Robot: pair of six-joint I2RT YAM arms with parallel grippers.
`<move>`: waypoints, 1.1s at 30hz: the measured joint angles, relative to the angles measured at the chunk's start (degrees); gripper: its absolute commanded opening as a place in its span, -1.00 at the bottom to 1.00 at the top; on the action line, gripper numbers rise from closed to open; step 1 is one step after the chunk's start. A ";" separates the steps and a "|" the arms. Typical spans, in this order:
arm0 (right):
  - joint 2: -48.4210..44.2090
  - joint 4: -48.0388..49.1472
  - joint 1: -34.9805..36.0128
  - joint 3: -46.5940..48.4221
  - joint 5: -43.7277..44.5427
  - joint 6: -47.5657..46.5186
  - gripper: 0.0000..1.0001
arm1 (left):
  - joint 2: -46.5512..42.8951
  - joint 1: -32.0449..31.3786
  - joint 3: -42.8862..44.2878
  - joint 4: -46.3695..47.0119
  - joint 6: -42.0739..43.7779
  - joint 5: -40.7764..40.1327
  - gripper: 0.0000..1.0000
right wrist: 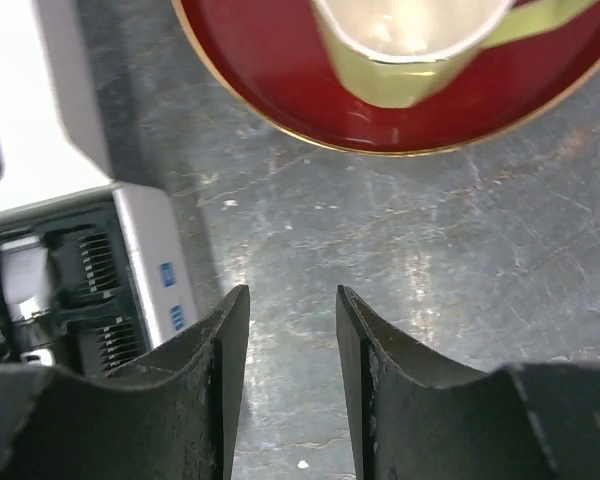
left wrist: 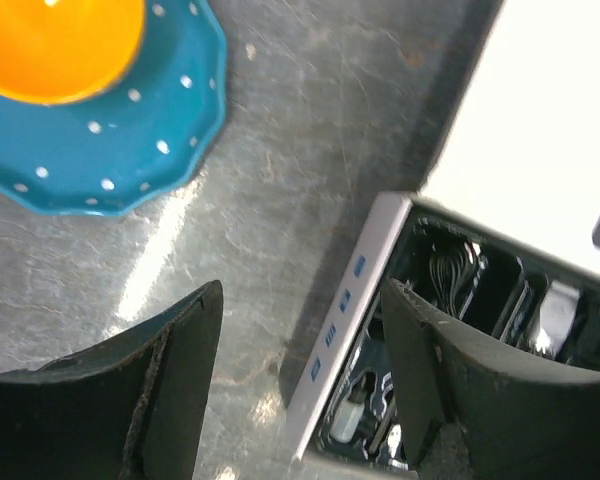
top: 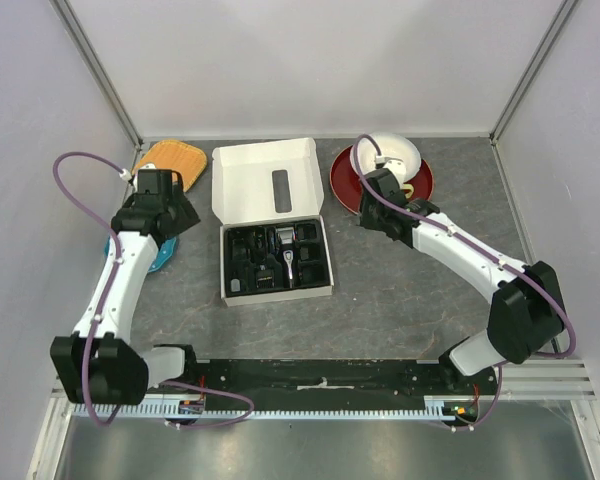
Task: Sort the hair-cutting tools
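A white cardboard box (top: 227, 292) lies open mid-table, its lid (top: 250, 180) folded back. In its black moulded tray sits the black and silver hair clipper (top: 286, 257), with black comb attachments (top: 311, 262) beside it. The right wrist view shows the clipper's silver head (right wrist: 22, 282) and two combs (right wrist: 86, 262) just inside the box wall. My left gripper (left wrist: 302, 290) hovers open over bare table left of the box. My right gripper (right wrist: 292, 292) is open over bare table right of the box, holding nothing.
A blue dotted plate (left wrist: 170, 120) carrying an orange object (left wrist: 60, 40) lies left of the box. A woven basket (top: 175, 158) sits at the back left. At the back right a red plate (right wrist: 280, 70) holds a white bowl and a yellow-green cup. Walls enclose three sides.
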 measured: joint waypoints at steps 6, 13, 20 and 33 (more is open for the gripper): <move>0.98 3.15 -6.73 -2.19 -8.09 0.72 -0.22 | 8.22 8.66 3.63 3.21 -0.35 2.25 0.34; 11.69 9.01 -8.46 4.35 -17.38 2.12 -0.51 | 23.08 14.47 10.43 7.08 -3.04 9.29 -0.20; 20.79 10.60 -8.35 13.53 -18.71 2.62 -0.67 | 33.42 16.04 14.47 11.61 -4.98 16.24 -0.42; 34.91 12.44 -8.35 30.32 -20.39 -7.28 -0.63 | 42.64 15.06 18.67 17.00 -6.01 24.20 -0.59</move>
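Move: The open box lid lies flat, its middle about 26 cm ahead and 15 cm right of the left hand, 16 cm lower; from the right hand it is some 22 cm ahead and 24 cm left, 14 cm lower. From the left hand the box tray is 3 cm ahead and 17 cm right, the blue plate 7 cm ahead and 17 cm left. The red plate is 20 cm ahead and 5 cm right of the right hand. Forward together, about 16 cm each, both empty hands run out along the two sides of the lid, fingers closing most of the way on nothing. The left sinks some 11 cm, swings left then partly back, and rolls its left side down; the right drifts left towards the gap between lid and red plate, sinking 4 cm. ##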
